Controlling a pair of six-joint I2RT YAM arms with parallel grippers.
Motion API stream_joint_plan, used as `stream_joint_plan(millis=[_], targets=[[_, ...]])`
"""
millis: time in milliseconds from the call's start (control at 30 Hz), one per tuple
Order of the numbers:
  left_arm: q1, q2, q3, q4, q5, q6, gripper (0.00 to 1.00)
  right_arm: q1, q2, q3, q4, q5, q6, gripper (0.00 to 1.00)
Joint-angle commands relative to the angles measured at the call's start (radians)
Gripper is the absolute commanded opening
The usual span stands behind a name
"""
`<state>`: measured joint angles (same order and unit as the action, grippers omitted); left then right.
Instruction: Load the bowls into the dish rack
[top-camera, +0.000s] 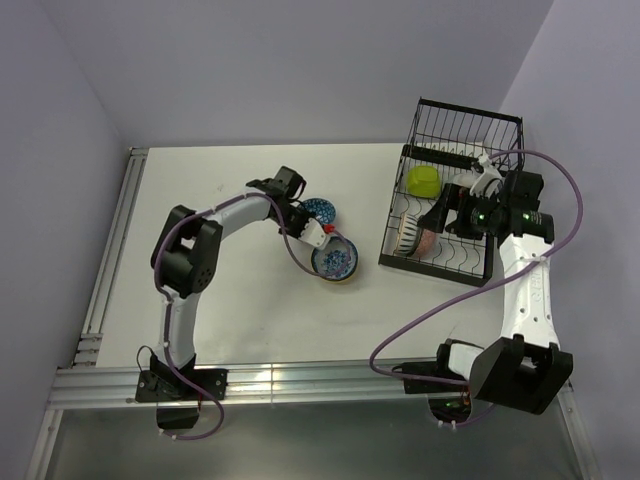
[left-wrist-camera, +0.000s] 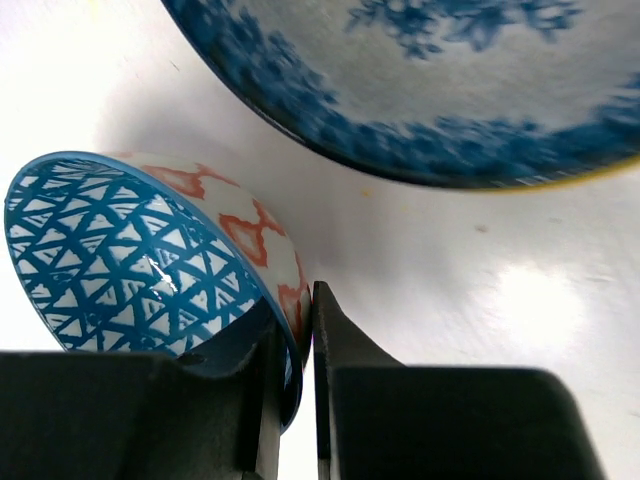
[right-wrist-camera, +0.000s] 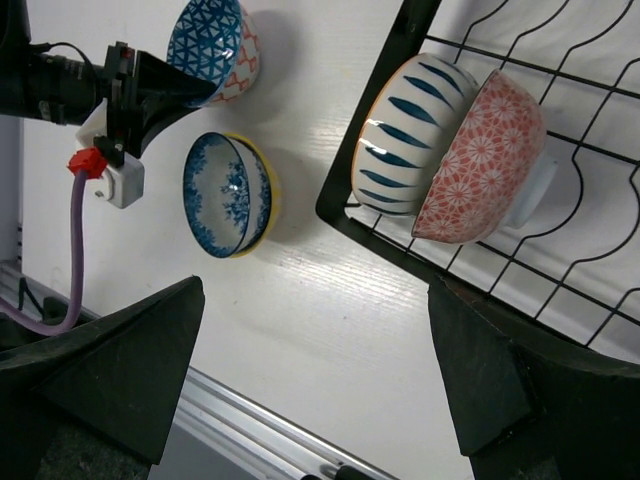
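A small bowl (left-wrist-camera: 140, 260), blue triangle pattern inside and red-and-white outside, lies tipped on the table (top-camera: 322, 210). My left gripper (left-wrist-camera: 300, 320) is shut on its rim, one finger inside and one against the outer wall (top-camera: 313, 217). Beside it sits a blue floral bowl with a yellow outside (top-camera: 335, 262) (right-wrist-camera: 230, 195) (left-wrist-camera: 440, 90). The black wire dish rack (top-camera: 445, 262) (right-wrist-camera: 350, 225) holds a green bowl (top-camera: 423, 181), a blue-striped bowl (right-wrist-camera: 405, 130) and a pink floral bowl (right-wrist-camera: 480, 160) on edge. My right gripper (top-camera: 445, 205) (right-wrist-camera: 315, 290) hovers open over the rack's near corner, holding nothing.
The rack's taller basket section (top-camera: 470, 125) is at the far end by the back wall. An aluminium rail (top-camera: 300, 380) runs along the near table edge and another (top-camera: 115, 240) along the left edge. A purple cable (top-camera: 420, 325) loops from the right arm.
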<state>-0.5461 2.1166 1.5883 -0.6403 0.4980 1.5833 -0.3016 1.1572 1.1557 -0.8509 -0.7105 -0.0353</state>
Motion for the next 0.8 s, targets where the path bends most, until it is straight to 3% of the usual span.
stream_joint_plan(millis=[0, 233, 533, 767], targets=[[0.024, -0.119, -0.036, -0.007, 0.014, -0.103, 0.00, -0.004, -0.045, -0.027, 0.099, -0.046, 0.067, 1.00], [0.048, -0.308, -0.165, 0.143, 0.016, -0.357, 0.00, -0.002, -0.063, -0.034, 0.113, -0.060, 0.094, 1.00], [0.011, -0.555, -0.318, 0.608, -0.098, -1.010, 0.00, -0.002, -0.080, -0.042, 0.130, -0.096, 0.178, 1.00], [-0.125, -0.638, -0.332, 0.738, -0.088, -1.210, 0.00, -0.004, -0.128, -0.047, 0.148, -0.113, 0.236, 1.00]])
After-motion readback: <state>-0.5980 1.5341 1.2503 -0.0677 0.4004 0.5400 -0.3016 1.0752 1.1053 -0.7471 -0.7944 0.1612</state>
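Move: I already pinch the blue-lined bowl by its rim, low at the table, in my left hand. From there the dish rack's middle lies about 31 cm to the right and roughly level ahead; the striped bowl in it is some 23 cm right and 3 cm back. The blue floral bowl stands 6 cm right and 8 cm back of my left hand. From my open right hand the pinched bowl is about 27 cm left, 12 cm ahead and 20 cm below. With my left fingers kept shut on the rim, I first ease about 4 cm left and slightly back, away from the floral bowl, then raise the bowl fast, some 20 cm, curving back to the right while my fingers swing from steeply down to nearly level, pointing right and forward. My right hand, wide open over the rack, drifts about 3 cm up and left. ##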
